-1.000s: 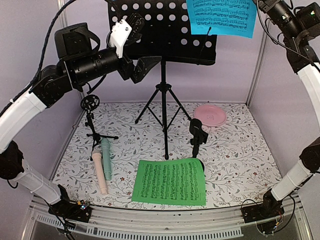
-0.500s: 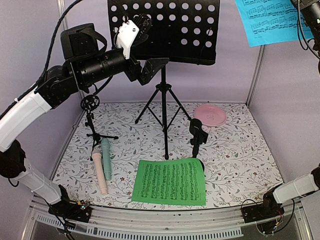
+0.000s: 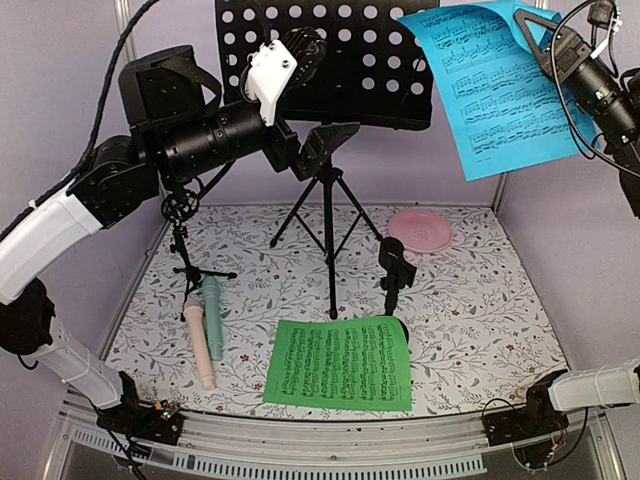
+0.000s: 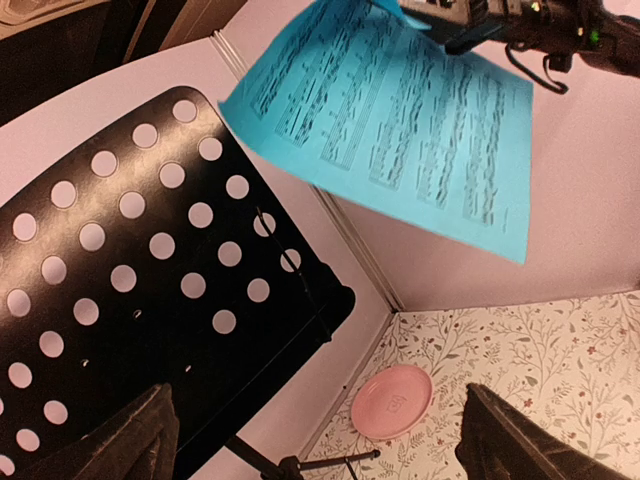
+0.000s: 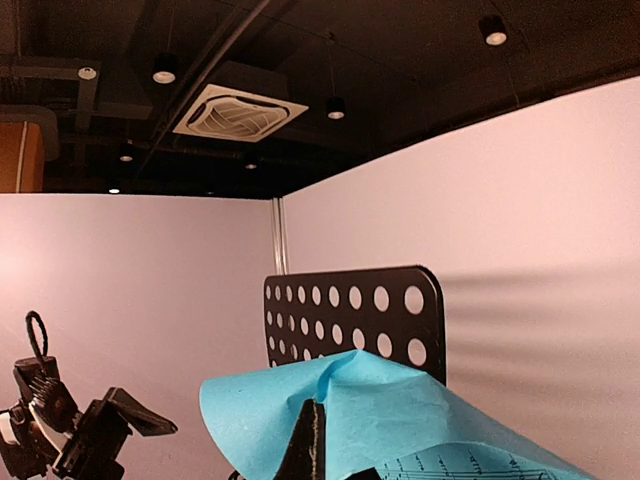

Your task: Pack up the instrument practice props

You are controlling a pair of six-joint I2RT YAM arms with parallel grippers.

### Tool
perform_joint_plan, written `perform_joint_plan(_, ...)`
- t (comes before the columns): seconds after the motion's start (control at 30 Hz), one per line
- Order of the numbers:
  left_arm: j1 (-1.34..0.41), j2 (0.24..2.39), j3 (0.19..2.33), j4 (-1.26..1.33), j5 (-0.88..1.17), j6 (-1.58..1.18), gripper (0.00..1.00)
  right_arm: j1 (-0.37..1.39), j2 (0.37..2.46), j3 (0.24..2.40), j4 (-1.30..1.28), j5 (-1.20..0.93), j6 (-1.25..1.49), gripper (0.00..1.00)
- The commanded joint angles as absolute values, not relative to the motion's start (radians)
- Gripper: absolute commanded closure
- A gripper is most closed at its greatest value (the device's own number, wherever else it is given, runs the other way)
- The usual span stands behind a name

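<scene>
The black perforated music rack (image 3: 330,60) stands on tripod legs (image 3: 325,235) at the back of the table. My right gripper (image 3: 537,32) is shut on the top edge of the blue music sheet (image 3: 495,90), which hangs tilted in the air right of the rack; its closed tip (image 5: 311,430) pinches the blue sheet (image 5: 410,425). My left gripper (image 3: 322,95) is open in front of the rack (image 4: 150,300), holding nothing. The green sheet (image 3: 340,363) lies flat at the front. Mint (image 3: 213,315) and pink (image 3: 199,345) toy microphones lie at the left. Two black mic supports (image 3: 180,240) (image 3: 395,265) stand upright.
A round pink plate (image 3: 420,230) sits at the back right, also in the left wrist view as the pink plate (image 4: 392,401). Lilac walls enclose the floral table mat (image 3: 480,320) on three sides. The left arm hangs high over the left mic support.
The right gripper moved the blue sheet it already held and it now hangs tilted lower. The left gripper shifted slightly right, staying open.
</scene>
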State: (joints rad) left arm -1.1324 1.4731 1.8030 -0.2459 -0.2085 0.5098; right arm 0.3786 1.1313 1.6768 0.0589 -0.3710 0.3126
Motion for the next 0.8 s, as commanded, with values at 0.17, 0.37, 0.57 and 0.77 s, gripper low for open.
perform_joint_plan(0.17,-1.229,1.523,1.919,-0.221,-0.284,0.628,0.01,0.382,1.077,1.554,-0.035,-0.361,0.392,1.0)
perform_joint_plan(0.37,-1.254,1.568,1.971,-0.261,-0.29,0.679,0.01,0.383,1.095,1.524,-0.048,-0.396,0.441,1.0)
perform_joint_plan(0.57,-1.267,1.664,2.083,-0.375,-0.272,0.714,0.01,0.41,1.123,1.506,-0.051,-0.424,0.51,1.0)
perform_joint_plan(0.77,-1.273,1.758,2.184,-0.448,-0.261,0.737,0.03,0.543,1.141,1.475,-0.078,-0.338,0.512,1.0)
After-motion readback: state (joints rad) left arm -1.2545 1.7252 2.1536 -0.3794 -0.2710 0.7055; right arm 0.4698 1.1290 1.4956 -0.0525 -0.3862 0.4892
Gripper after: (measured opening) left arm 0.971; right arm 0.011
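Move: Some 15 cm to the right of the empty, open left hand and about 2 cm farther out hangs the middle of the blue sheet, roughly at its height. The music stand's panel lies about 22 cm ahead, 3 cm left and 9 cm lower; the green sheet is 5 cm back, 1 cm right and 56 cm below. From the right hand, which already grips the blue sheet, its middle is 8 cm lower, 2 cm left and 1 cm farther out. Lowering the held blue sheet about 10 cm, the right hand eases forward at first, then swings some 5 cm left towards the left hand, tipping downward about 20 degrees, grip kept shut. The left hand draws back and up about 3 cm, then sweeps right and slightly down towards the sheet's free corner, about 7 cm right in all, rolling slightly with its fingers still wide open. ##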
